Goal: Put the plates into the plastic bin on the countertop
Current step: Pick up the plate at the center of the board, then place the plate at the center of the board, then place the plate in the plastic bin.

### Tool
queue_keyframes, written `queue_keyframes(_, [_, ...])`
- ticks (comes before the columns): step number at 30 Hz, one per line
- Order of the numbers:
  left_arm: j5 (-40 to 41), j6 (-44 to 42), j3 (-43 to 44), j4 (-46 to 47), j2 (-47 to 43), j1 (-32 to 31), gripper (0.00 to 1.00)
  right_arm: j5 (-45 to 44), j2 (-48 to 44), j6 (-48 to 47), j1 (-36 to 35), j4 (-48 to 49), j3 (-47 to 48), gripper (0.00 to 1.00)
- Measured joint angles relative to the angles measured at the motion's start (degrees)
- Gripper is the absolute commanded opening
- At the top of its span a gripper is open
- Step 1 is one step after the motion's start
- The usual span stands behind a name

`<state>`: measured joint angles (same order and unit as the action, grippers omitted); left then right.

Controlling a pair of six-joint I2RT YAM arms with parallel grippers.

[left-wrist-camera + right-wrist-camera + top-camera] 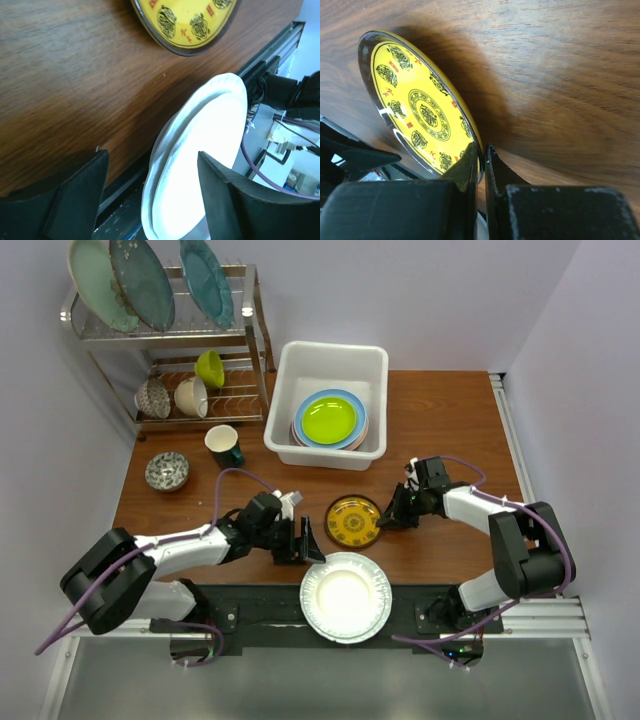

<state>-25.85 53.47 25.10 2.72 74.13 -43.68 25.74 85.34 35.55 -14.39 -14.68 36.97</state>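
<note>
The white plastic bin (283, 429) stands at the back of the countertop (450, 430) and holds a stack of plates with a lime green plate (329, 419) on top. A gold plate (353, 521) (420, 110) (187, 20) lies mid-counter, slightly tipped. My right gripper (384, 518) (482, 160) is shut on its right rim. A white plate with a fluted rim (346, 596) (200, 155) overhangs the near edge. My left gripper (310, 545) (150, 195) is open, and its fingers (75, 195) straddle that plate's left rim without touching it.
A metal wire dish rack (255, 335) at the back left carries three large teal plates (140, 280) and small bowls (190, 395). A dark cup (223, 446) and a patterned bowl (167, 471) stand on the counter's left side. A rail (505, 430) runs along the right edge.
</note>
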Motion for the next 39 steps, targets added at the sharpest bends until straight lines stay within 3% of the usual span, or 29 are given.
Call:
queue_keyframes(17, [-6.10, 0.09, -0.37, 4.96, 4.42, -0.72, 0.43, -1.20, -0.37, 0.61, 0.00, -0.70, 2.89, 0.00])
queue_keyframes(20, [-6.69, 0.07, -0.35, 5.44, 5.07, -1.11, 0.31, -1.66, -1.55, 1.22, 0.00, -1.55, 3.04, 0.00])
queue_keyframes(24, [-7.37, 0.00, -0.28, 6.36, 5.77, -1.27, 0.08, -2.05, -4.35, 2.05, 0.00, -3.48, 3.98, 0.00])
queue_keyframes(27, [-9.18, 1.25, 0.55, 8.79, 5.77, -1.38, 0.00, -2.01, -6.69, 2.49, 0.07, -5.05, 5.44, 0.00])
queue_keyframes(39, [-9.60, 2.49, 2.51, 9.75, 5.77, -1.57, 0.00, 0.63, -13.38, 3.52, 0.07, -8.70, 7.58, 0.00])
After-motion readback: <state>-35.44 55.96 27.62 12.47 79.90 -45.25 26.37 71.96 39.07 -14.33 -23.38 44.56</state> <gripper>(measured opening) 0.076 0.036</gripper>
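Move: The right hand already has the small yellow plate by its right rim, the plate's middle roughly 8 cm to its left; the bin's middle is some 28 cm ahead, 14 cm left and a little higher. The left hand's open fingers are at the near-left rim of the white plates, whose middle is about 11 cm back, 9 cm right and slightly lower. From the left hand, the yellow plate is about 9 cm ahead and 10 cm right. Keeping its pinch on the yellow plate's rim, the right hand lifts it some 9 cm almost straight up, drifting about 2 cm forward while the wrist tips about 10 degrees. The left hand eases back and slightly right onto the white plates' rim, closes its fingers on it, then goes right and up about 3 cm. ##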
